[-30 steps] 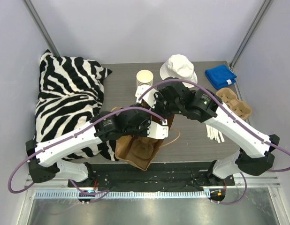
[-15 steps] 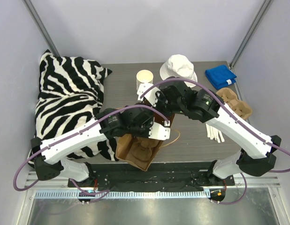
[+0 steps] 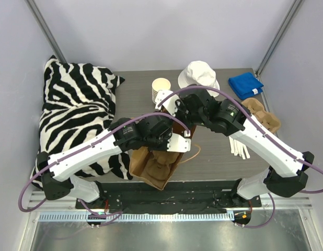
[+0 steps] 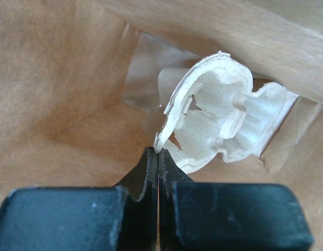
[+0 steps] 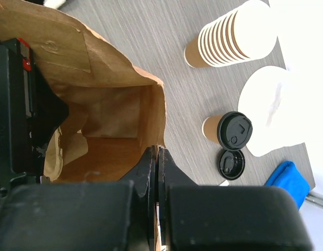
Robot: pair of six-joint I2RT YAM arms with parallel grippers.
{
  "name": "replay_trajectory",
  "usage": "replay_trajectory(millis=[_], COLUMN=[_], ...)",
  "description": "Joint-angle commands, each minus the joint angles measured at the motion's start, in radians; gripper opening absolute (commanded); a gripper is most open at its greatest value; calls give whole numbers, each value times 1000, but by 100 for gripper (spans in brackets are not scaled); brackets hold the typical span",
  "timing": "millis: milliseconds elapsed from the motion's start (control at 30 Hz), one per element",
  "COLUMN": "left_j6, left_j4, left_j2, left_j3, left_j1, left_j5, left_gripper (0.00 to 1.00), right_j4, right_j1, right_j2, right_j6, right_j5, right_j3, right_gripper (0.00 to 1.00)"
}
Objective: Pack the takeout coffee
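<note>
The takeout coffee (image 5: pixel 228 130), a light brown cup with a black lid, stands on the table in the right wrist view; the right arm hides it in the top view. A brown paper bag (image 3: pixel 151 175) stands open at the table's near middle. My left gripper (image 4: pixel 158 152) is inside the bag (image 4: pixel 57 94), shut on the edge of a pale moulded-pulp cup tray (image 4: pixel 219 115). My right gripper (image 5: pixel 157 151) is shut on the bag's rim (image 5: pixel 151 89). In the top view both grippers meet over the bag's mouth, the left (image 3: pixel 171 142) and the right (image 3: pixel 178 125).
A loose black lid (image 5: pixel 232 164) lies beside the coffee. A stack of lidless cups (image 3: pixel 160 89), a white hat (image 3: pixel 199 76), a blue cloth (image 3: pixel 245 84) and a second pulp tray (image 3: pixel 263 115) sit at the back and right. A zebra pillow (image 3: pixel 75 115) fills the left side.
My left gripper has turned a little but stayed almost in place. My right gripper has kept its hold on the rim and moved slightly toward the back.
</note>
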Motion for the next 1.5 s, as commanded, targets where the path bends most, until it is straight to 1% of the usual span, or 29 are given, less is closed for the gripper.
replay_trajectory(millis=[0,200,300,400,467,500,533,633,800,833,967,1000,1067,1200,1467], left_j6=[-13,10,17,19,19,16,11,-1,-19,-24,-33,-32,-23,2,53], left_j4=[76,85,99,116,122,123,123,114,108,105,96,96,82,56,39], left_j2=[42,69,72,58,46,35,30,13,-11,-22,-46,-54,-75,-114,-189], left_j3=[-16,-18,-26,-27,-18,-13,-7,19,63,77,117,122,140,155,161], left_j1=[66,86,98,104,106,106,104,104,104,103,95,93,90,81,76], left_j5=[18,22,22,22,22,48,50,61,79,82,101,107,131,176,249], left_gripper=[0,1,4,12,20,23,28,36,42,45,49,52,54,58,61], right_j4=[-53,-50,-48,-43,-39,-36,-33,-30,-28,-28,-28,-28,-28,-30,-34], right_j1=[47,47,41,18,1,-15,-23,-55,-75,-80,-92,-97,-109,-147,-187], right_j2=[-18,-12,-6,5,13,19,20,28,31,31,37,37,37,39,49], right_j6=[-78,-75,-80,-88,-86,-86,-86,-81,-74,-74,-65,-60,-51,-36,-8], right_j5=[-100,-91,-78,-91,-104,-118,-126,-141,-141,-140,-140,-140,-173,-186,-215], right_j3=[-7,-27,-28,-25,-22,-21,-19,-10,-2,-1,2,2,-2,-8,-4], right_gripper=[1,1,1,1,1,1,1,1,1,1,1,1,1,1,1])
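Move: My left hand is inside the paper bag, pinching the cup carrier by its edge; the carrier's middle is about 5 cm back and 5 below, and the bag's floor about 9 below, some 4 back. The rim corner my right hand grips lies roughly 5 cm ahead, 6 right and 9 above my left hand; the cup stack stands 20 ahead, 1 left. From my right hand, the carrier is 11 cm back, 7 left, 14 below. I ease my left hand about 2 cm forward and slightly down with the carrier, open the fingers to let go of it, then lift away some 10 cm towards the bag's mouth, drawing back a little, rolling nearly 20 degrees and opening wider. My right hand keeps its pinch on the rim, shifting 2–3 cm forward, down and to the right. ##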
